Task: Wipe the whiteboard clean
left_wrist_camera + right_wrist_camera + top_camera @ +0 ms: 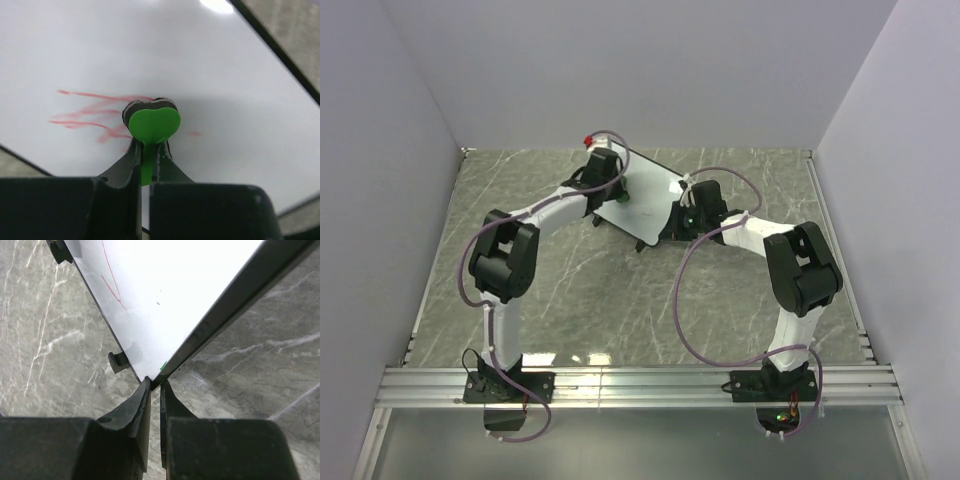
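Observation:
The whiteboard (642, 195) lies tilted on the far middle of the table, white face, thin black frame. My left gripper (149, 145) is shut on the small green eraser (154, 124), whose dark pad presses on the board's face (220, 75) beside smeared red marks (90, 112). My right gripper (155, 382) is shut on the board's corner, pinching its black frame (225, 307). Thin red lines (111, 282) show on the board in the right wrist view, and a black foot (117, 361) sticks out from its edge.
The grey marble table (580, 300) is walled by white panels on three sides. A metal rail (640, 382) runs along the near edge where both arm bases are bolted. Purple cables (692, 300) loop from each arm.

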`<state>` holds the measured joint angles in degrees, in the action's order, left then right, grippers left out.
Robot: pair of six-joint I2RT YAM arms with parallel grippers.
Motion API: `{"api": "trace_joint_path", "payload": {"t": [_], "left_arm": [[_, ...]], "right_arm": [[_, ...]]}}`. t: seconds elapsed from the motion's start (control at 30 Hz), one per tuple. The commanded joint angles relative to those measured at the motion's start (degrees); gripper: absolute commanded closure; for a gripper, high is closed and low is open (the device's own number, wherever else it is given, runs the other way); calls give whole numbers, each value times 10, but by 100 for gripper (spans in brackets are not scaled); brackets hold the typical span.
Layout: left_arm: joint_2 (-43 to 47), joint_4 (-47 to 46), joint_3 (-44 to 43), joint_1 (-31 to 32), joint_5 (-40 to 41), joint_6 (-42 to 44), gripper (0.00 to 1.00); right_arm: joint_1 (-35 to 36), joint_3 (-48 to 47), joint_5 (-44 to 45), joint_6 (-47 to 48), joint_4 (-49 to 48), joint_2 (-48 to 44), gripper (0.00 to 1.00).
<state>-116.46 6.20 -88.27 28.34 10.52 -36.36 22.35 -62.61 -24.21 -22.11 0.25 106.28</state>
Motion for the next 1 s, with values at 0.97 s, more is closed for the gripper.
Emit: {"api": "trace_joint_path", "payload": {"t": [0.97], "left_arm": [[-80,55,-148,-2,-155,103,100]], "right_arm": [[38,-5,-20,45,128,60,100]]}}
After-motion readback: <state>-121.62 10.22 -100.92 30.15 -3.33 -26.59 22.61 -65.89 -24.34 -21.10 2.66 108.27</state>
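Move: The left hand already has the eraser on the whiteboard. The red scribble left for it is centred about 4 cm to its left, 1 cm farther out and some 3 cm lower. A last red streak is about 7 cm to its right, 5 cm back and 5 cm lower, and the board's upper right corner is some 14 cm right and 4 cm ahead. From the right hand, at the lower right corner, the scribble is about 11 cm ahead and 15 cm left. Leftward and somewhat forward first, about 7 cm over the scribble, the left hand carries the eraser across the whiteboard. It then reverses into a faster sweep right, some 14 cm, drawing back about 4 cm, climbing towards the upper right corner and turning clockwise roughly 25 degrees. The eraser stays gripped and on the board; the right hand keeps hold of the lower right corner. ##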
